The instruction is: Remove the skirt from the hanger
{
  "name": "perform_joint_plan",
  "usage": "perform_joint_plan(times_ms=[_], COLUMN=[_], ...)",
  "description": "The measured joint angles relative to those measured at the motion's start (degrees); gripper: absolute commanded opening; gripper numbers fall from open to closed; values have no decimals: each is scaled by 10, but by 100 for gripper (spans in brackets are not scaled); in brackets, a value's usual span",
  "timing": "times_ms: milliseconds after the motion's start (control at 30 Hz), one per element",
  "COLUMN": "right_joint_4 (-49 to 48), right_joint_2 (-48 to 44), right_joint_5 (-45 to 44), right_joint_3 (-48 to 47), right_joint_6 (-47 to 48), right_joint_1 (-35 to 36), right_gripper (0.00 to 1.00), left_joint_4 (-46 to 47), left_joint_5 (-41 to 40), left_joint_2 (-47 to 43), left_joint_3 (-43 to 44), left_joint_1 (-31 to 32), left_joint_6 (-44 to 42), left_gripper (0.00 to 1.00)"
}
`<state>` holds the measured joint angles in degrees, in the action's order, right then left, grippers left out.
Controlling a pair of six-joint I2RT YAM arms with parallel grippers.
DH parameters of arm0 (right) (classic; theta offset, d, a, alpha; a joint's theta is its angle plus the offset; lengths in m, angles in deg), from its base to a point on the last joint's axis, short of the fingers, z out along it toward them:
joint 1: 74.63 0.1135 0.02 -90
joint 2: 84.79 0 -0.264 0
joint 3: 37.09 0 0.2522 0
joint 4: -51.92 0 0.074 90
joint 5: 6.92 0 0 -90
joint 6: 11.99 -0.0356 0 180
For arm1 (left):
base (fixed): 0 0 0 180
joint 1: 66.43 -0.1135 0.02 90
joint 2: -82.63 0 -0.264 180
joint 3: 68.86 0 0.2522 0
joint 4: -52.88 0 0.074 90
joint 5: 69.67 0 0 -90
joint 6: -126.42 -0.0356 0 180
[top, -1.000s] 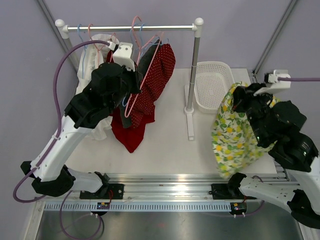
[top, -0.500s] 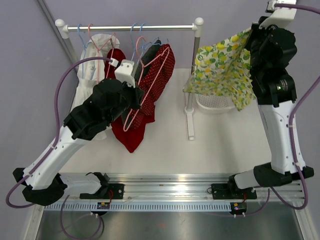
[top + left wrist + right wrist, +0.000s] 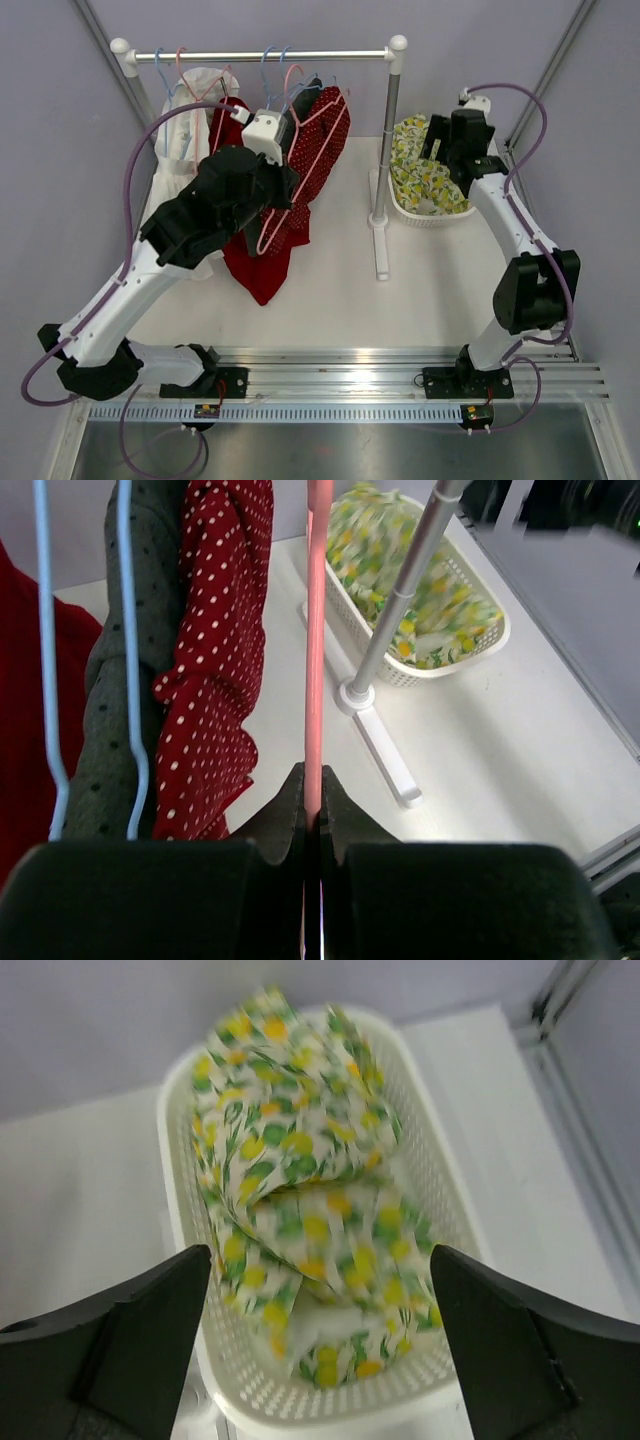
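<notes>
The lemon-print skirt (image 3: pixel 418 172) lies crumpled in the white basket (image 3: pixel 432 216) at the back right, free of any hanger. In the right wrist view the skirt (image 3: pixel 300 1190) fills the basket (image 3: pixel 175 1200). My right gripper (image 3: pixel 325 1300) hovers just above it, open, with nothing between its fingers; from above this gripper (image 3: pixel 447 140) sits over the basket's far side. My left gripper (image 3: pixel 316 800) is shut on the lower wire of a bare pink hanger (image 3: pixel 318 650), which is off the rail, in front of the clothes. From above, the left gripper (image 3: pixel 277 190) is beside the red garments.
A clothes rail (image 3: pixel 260 56) spans the back, its post (image 3: pixel 386 140) and foot standing just left of the basket. On it hang a white garment (image 3: pixel 185 135), a red one (image 3: pixel 255 265), a red polka-dot one (image 3: pixel 325 135), a dark grey one (image 3: pixel 110 730) and blue hangers (image 3: pixel 125 630).
My right arm swung the skirt from the near right up and over to the basket, then opened and let it drop in. The left arm kept its grip on the pink hanger.
</notes>
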<state>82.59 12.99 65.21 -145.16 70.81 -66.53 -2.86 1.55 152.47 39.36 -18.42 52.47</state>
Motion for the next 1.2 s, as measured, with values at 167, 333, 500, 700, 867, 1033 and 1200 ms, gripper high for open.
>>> perform_joint_plan(times_ms=[167,333,500,700,867,1033,1200], right_joint_4=[1,-13,-40,-24,-7,-6,-4], right_joint_2=[-125,-319,-442,-442,-461,-474,-475], right_joint_5=[31,74,126,176,188,201,206], right_joint_3=[212,307,372,396,414,422,429], right_joint_6=[-70,-115,-156,-173,-182,-188,-190], right_joint_1=[0,0,0,0,0,0,0], right_gripper=[99,100,99,99,99,100,99], left_joint_4=[-9,-16,-12,-4,2,11,28], left_joint_5=[-4,-18,-23,-30,-34,-34,-27], left_joint_2=[75,98,124,198,263,299,314], left_joint_3=[88,132,172,241,303,340,345], left_joint_1=[1,1,1,1,1,-1,-14], left_joint_6=[-21,-41,-42,-42,-46,-51,-48], left_gripper=[0,0,0,0,0,0,0])
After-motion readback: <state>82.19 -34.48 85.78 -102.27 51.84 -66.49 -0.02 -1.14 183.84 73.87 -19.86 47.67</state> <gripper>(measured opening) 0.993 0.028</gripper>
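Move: The left hand holds the pink hanger; the free stretch of rail it is bound for is roughly 22 cm ahead, 10 cm right and 9 cm above. The red dotted garment hangs some 12 cm ahead, 4 cm right and 8 cm lower; the right post's top is about 22 cm ahead, 20 cm right, 9 cm up. From the open right hand, the skirt in the basket lies about 5 cm ahead, 1 cm left, 20 cm below. The left carries the pink hanger about 14 cm forward-right towards the rail; the open right withdraws 20 cm. ##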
